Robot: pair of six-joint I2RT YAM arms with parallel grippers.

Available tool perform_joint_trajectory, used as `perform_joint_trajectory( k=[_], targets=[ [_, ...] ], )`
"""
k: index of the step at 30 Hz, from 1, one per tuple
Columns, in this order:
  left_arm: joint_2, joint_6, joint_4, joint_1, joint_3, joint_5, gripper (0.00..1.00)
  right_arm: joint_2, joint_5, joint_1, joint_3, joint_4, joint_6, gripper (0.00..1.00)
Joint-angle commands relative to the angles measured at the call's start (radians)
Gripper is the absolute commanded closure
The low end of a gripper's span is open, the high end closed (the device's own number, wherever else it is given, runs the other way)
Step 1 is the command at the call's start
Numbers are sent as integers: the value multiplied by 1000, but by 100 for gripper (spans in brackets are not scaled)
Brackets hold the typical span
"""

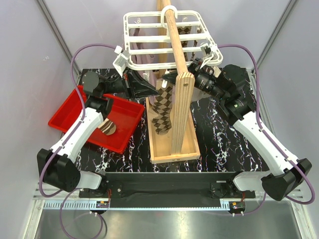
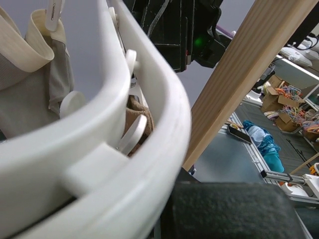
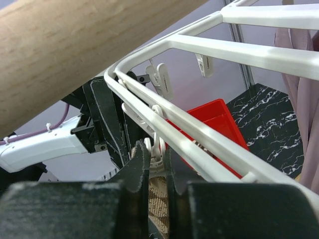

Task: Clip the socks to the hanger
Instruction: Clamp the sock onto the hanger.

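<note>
The white hanger hangs from the wooden pole. My right gripper is just opening around a white clip peg under the hanger's near rail. A brown-and-cream checkered sock shows just below that peg, and it hangs down in front of the stand. My left gripper sits under the hanger's left corner, shut. Its dark finger pad lies against the frame, and whether it holds anything is hidden. Beige and grey socks hang clipped.
A red tray at the left holds a striped brown sock. The pole rises from a wooden box base at the table's middle. Mauve and checkered socks hang at the hanger's far side.
</note>
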Motion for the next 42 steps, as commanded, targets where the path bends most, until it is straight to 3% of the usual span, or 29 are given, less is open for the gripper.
perform_joint_trajectory(
  k=[1,4,6,7,12,13,14,18,21,25,27,28,31,35,42],
  targets=[
    [3,-66,124,-4,47,-4,100,-36,-79,7,-10,-35,-3,78],
    [6,-72,125,-7,47,-7,100,-50,-54,7,-14,-50,-7,52],
    [3,-58,116,-16,40,-9,100,-62,-23,7,-17,-78,-12,45],
    [-9,-39,92,-16,37,-18,100,-67,1,9,-20,-82,-19,37],
    [-46,208,-226,-48,58,-82,99,-58,18,7,-13,-84,-29,27],
    [-49,218,-236,-53,57,-87,94,-53,23,7,-1,-85,-27,26],
    [-55,224,-246,-56,55,-93,82,-45,26,7,7,-87,-27,23],
    [-90,311,-379,-58,50,-183,38,-37,63,7,24,-101,-29,22],
    [-165,401,-488,-59,20,-309,36,-44,151,7,24,-110,-39,22],
    [-323,492,-531,-67,-142,-572,52,-47,199,7,36,-173,-61,24],
    [-391,541,-504,-73,-207,-729,48,-50,227,7,41,-188,-75,24],
    [-435,555,-479,-71,-232,-760,41,-53,231,7,41,-191,-76,25],
    [-440,627,-308,-81,-318,-750,31,-57,241,7,47,-204,-90,25],
    [-329,637,-234,-85,-253,-636,17,-70,251,7,50,-223,-96,26],
    [-232,655,-132,-104,-197,-670,18,-84,288,6,59,-253,-118,26]
  ],
)
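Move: The checkered sock's cuff is still in the shut left fingers; the open clip it is held to is only some 2 cm ahead, 3 cm right and 2 cm above them. The next clip hangs about 5 cm ahead and 5 cm left of the left hand, 2 cm higher. The right fingers still squeeze that first clip, its middle about 1 cm left of and 1 cm below them; the wooden post's top is roughly 9 cm right, 4 cm back and 8 cm above the right hand. The clip is let go onto the sock's cuff as the right fingers spread, easing back about 1.5 cm, then going forward, right and down. Only then do the left fingers open off the cuff; that hand swings left about 6 cm, turning some 35 degrees counter-clockwise, then goes forward about 5 cm beside the sock, sinking a little. ##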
